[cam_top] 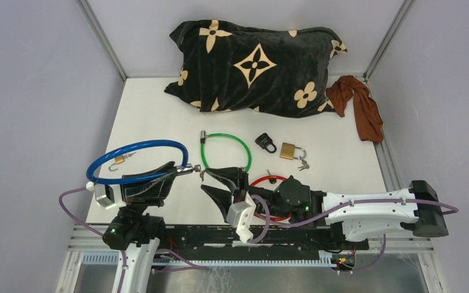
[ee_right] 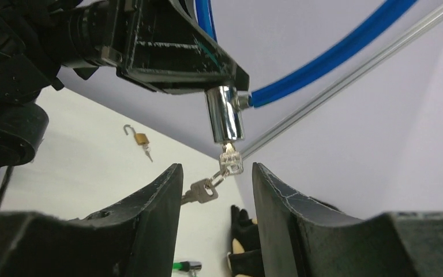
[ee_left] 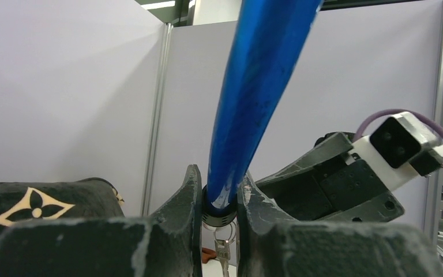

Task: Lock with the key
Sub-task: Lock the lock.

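A blue cable lock (cam_top: 135, 160) is held up off the table, and my left gripper (cam_top: 176, 171) is shut on the cable's black collar (ee_left: 219, 212). In the left wrist view the blue cable (ee_left: 259, 86) rises steeply between the fingers. The chrome lock cylinder (ee_right: 225, 118) hangs at the cable's end with a clear-headed key (ee_right: 231, 163) inserted from below. A second key (ee_right: 201, 190) dangles from its ring. My right gripper (ee_right: 216, 173) is open, its fingertips on either side of the key head without touching it.
On the table lie a green cable lock (cam_top: 225, 149), a red cable lock (cam_top: 267, 180), a black padlock (cam_top: 266, 143), a brass padlock (cam_top: 291, 150) with keys, and a small brass padlock (cam_top: 119, 160). A black patterned pillow (cam_top: 256, 67) and a brown cloth (cam_top: 360, 104) lie at the back.
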You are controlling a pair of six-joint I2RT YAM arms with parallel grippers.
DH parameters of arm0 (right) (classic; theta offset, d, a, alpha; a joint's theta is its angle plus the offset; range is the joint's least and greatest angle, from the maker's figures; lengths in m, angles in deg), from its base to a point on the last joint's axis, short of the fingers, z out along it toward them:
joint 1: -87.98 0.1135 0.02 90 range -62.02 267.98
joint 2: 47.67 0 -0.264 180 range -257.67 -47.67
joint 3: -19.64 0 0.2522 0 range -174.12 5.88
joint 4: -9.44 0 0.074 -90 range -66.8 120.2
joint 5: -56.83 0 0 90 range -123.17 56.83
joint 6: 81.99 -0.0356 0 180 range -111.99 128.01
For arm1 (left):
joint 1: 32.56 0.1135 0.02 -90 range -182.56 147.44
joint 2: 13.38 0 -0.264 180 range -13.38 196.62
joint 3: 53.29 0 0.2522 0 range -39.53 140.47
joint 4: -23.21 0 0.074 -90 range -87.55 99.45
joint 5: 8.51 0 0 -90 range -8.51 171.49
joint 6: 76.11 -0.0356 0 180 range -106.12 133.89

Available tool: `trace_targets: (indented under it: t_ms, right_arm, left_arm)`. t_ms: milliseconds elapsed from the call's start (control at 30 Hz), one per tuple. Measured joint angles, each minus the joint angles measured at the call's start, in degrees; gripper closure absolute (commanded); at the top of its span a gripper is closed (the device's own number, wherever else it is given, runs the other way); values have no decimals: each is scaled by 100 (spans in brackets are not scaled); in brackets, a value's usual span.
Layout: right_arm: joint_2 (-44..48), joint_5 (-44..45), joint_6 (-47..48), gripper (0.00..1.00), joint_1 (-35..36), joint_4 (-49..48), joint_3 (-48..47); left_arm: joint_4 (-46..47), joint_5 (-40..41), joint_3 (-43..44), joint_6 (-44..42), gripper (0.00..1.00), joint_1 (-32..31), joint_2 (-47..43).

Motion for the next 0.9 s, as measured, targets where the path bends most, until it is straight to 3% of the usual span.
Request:
trace_targets:
  t_ms: [300,533,900]
  right_arm:
    - [-520,717,1209,55,352,-284,-101]
    - [-748,1036,1537,57,352,-247,-295]
    - [-933,1346,1816,71,352,-249,-487]
  left_arm:
    - [0,-2,0,0,98,0,0]
    - [0,-2,0,0,98,0,0]
    - [-2,-4,0,0,98,0,0]
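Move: Ahead and to the left of the right hand, the key in the blue lock sits about 3 cm forward and 3 cm left, roughly level with the fingers. The lock cylinder is some 4 cm farther left in line with the key, and the spare key dangles from the ring about 3 cm below the right hand, 2 cm forward and 3 cm left. From the left hand, which holds the cylinder, the key lies about 5 cm right and 1 cm forward. Closing in on the key's head, the right hand eases back a touch, then goes forward and left about 3 cm, dipping slightly, until its fingertips straddle the head. Meanwhile its wrist turns some 20 degrees, swinging clockwise and rolling, and its fingers close partway. The left hand stays still and keeps its pinch on the lock cylinder. ##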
